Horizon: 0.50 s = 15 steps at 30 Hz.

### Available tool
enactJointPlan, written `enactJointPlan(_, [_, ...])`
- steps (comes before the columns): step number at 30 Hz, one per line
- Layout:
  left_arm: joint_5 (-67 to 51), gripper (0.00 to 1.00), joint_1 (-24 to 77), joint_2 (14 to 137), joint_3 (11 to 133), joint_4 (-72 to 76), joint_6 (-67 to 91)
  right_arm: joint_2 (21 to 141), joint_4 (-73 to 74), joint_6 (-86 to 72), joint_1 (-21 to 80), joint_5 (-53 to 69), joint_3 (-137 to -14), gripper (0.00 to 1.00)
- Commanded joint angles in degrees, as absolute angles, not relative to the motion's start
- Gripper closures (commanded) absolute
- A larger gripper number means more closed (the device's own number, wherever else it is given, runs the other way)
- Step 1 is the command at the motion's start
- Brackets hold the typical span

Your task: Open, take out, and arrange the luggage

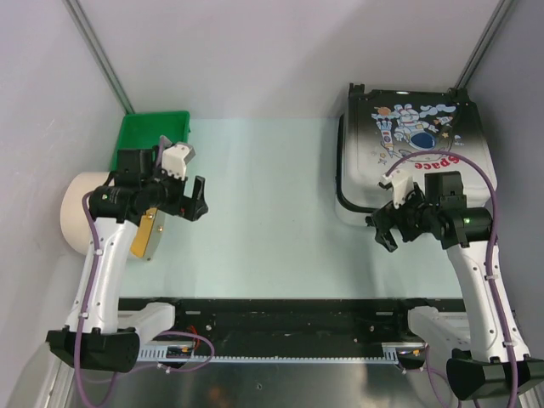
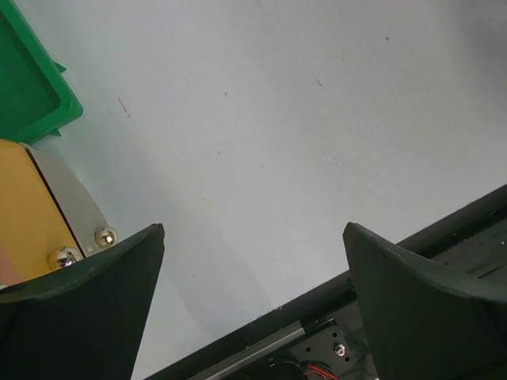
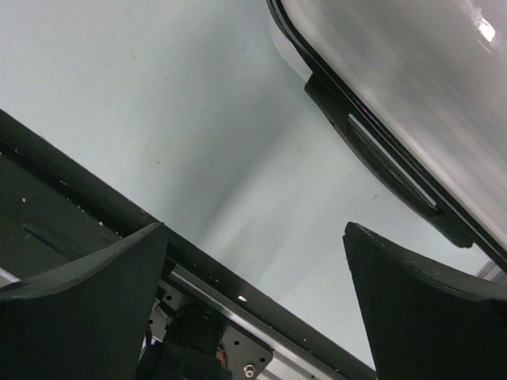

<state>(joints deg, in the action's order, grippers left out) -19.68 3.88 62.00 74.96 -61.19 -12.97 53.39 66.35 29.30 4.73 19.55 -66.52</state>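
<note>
The luggage (image 1: 408, 136), a closed hard-shell suitcase fading from black to white with an astronaut and red "Space" print, lies flat at the table's far right. Its white shell and black side handle (image 3: 380, 150) fill the upper right of the right wrist view. My right gripper (image 1: 382, 228) hangs open just in front of the suitcase's near left corner, apart from it, nothing between its fingers (image 3: 428, 309). On the left side my left gripper (image 1: 195, 200) stands open over bare table, holding nothing, its fingers (image 2: 87, 309) wide apart.
A green plastic tray (image 1: 153, 136) sits at the back left, seen too as a tray corner (image 2: 32, 87). A cream cylinder (image 1: 76, 212) lies at the left edge. A gold-and-silver flat box (image 1: 146, 234) rests under the left arm. The black front rail (image 1: 280, 316) borders the near edge.
</note>
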Motion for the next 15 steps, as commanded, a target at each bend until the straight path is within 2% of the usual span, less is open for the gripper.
enactJointPlan(1, [-20.04, 0.0, 4.92, 60.38, 75.93, -59.06, -10.19, 53.09, 67.41, 33.13, 6.41, 18.29, -65.75, 0.0])
enactJointPlan(15, [-16.7, 0.0, 10.54, 58.8, 76.2, -58.27, -11.08, 55.02, 54.6, 44.91, 10.1, 6.07, -50.29, 0.01])
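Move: The luggage handle, on the case's near face, lies about 6 cm ahead of the open right hand, 4 cm to its right and roughly 12 cm below. The luggage's middle is some 14 cm farther out than the handle and 2 cm right of it. The table's front edge runs about 10 cm behind the right hand and some 20 cm below. From the left hand the handle is about 39 cm to the right, 2 cm ahead and 15 cm lower. Down towards the handle side of the luggage goes the right hand, wide open, sinking about 8 cm with a slight shift to the right, slow at first and then fast. Its wrist rolls left side down by about 15 degrees, bringing the fingers nearer to vertical, and swings a little counter-clockwise. The empty left hand drifts about 2 cm to the right, still open. ##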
